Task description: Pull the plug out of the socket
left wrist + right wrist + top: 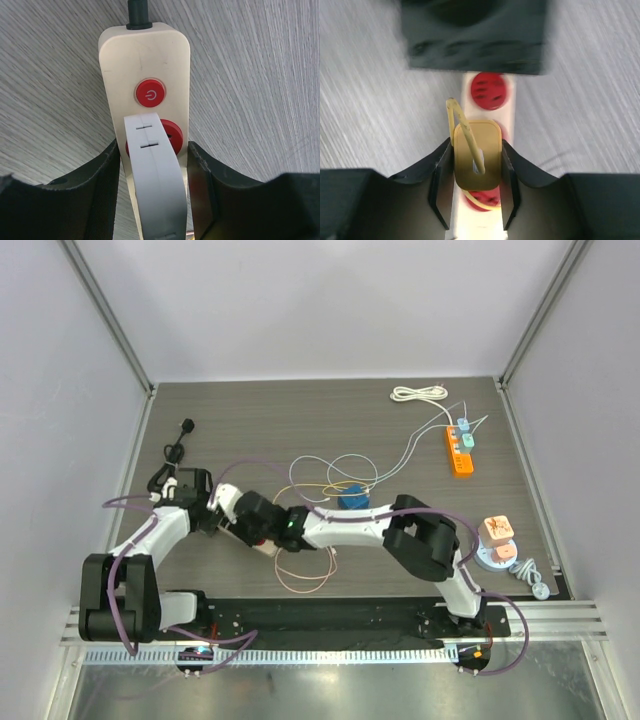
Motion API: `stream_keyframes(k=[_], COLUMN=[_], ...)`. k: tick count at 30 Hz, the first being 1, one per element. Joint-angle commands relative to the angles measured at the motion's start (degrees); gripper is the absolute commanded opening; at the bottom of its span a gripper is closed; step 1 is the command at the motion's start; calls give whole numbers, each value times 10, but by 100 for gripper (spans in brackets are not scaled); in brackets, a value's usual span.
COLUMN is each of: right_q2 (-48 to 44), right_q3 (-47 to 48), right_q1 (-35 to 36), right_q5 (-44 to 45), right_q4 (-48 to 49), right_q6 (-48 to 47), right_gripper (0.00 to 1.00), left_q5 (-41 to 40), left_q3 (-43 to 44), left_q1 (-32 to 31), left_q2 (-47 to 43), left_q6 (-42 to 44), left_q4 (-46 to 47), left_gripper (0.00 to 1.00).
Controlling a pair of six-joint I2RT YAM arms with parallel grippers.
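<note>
A cream socket strip (145, 60) with a red power button (149, 95) and red sockets (490, 90) lies on the grey wood table. My left gripper (153, 149) is shut on the strip's sides, and a pale grey part of my right gripper reaches in over a red socket. My right gripper (476, 162) is shut on a yellow plug (476, 150) with a yellow cable (452, 117), directly above another red socket. Whether its prongs are in the socket is hidden. In the top view both grippers (225, 515) (262, 537) meet over the strip (266, 549).
Thin looping cables (305, 580) lie around the arms. A blue round object (352, 498) sits behind them. An orange strip (460, 452) with plugs and a coiled white cable (418, 394) are at the back right. Peach adapters (497, 538) stand at the right, a black plug (180, 440) at the left.
</note>
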Motion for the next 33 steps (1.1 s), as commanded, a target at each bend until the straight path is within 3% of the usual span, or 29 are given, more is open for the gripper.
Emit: stream_keyframes(k=[1, 5, 10, 18, 21, 22, 24, 25, 26, 28, 29, 33], right_q2=[-79, -83, -128, -204, -206, -202, -179, -171, -148, -127, -114, -80], right_q3=[4, 20, -32, -140, -152, -149, -135, -127, -106, -84, -65, -46], right_q1=[-61, -58, -61, -188, -251, -266, -293, -300, -303, -315, -318, -318], right_q5=[-155, -125, -30, -41, -96, -114, -138, -151, -153, -155, -155, -150], right_q4=[71, 24, 5, 5, 10, 11, 5, 4, -20, -37, -54, -75], right_q6=[114, 103, 71, 83, 99, 101, 109, 112, 116, 125, 132, 139], right_gripper=[1, 1, 1, 1, 1, 1, 5, 11, 25, 33, 44, 66], left_q5=[-87, -87, -77, -54, -54, -53, -50, -43, -39, -30, -28, -26], left_q3=[-20, -16, 2, 0, -5, -6, -1, -1, 2, 10, 13, 34], left_q1=[9, 9, 9, 9, 9, 9, 9, 9, 9, 10, 9, 9], left_q2=[9, 4, -7, -55, -73, -74, -75, -74, -72, -71, -73, -85], left_q6=[34, 37, 46, 82, 83, 83, 85, 88, 92, 97, 99, 106], left_q4=[-13, -15, -28, -6, -3, -2, -3, -5, -8, -15, -18, -51], left_gripper=[0, 0, 0, 2, 14, 29, 49, 63, 68, 77, 81, 94])
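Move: The right hand already grips the yellow plug above the power strip, whose middle is about 2 cm to its left, 2 cm ahead and 6 cm below. The open spot beside the cable loops is roughly 18 cm ahead, 19 cm right and 8 cm down. The blue plug lies some 13 cm ahead and 27 cm right, 6 cm down. The left hand clasps the strip's sides near its switch; the middle lies about 3 cm back and 6 cm right of it, about level. Up and a little forward first, by about 6 cm, the right hand takes the yellow plug away from the strip, then sweeps it quickly forward and right towards the cable loops, turning some 30 degrees clockwise. It sinks over the last stretch and opens to let go of the plug. The left hand keeps hold of the strip, then rises and shifts left slightly and opens wide, releasing its sides. ##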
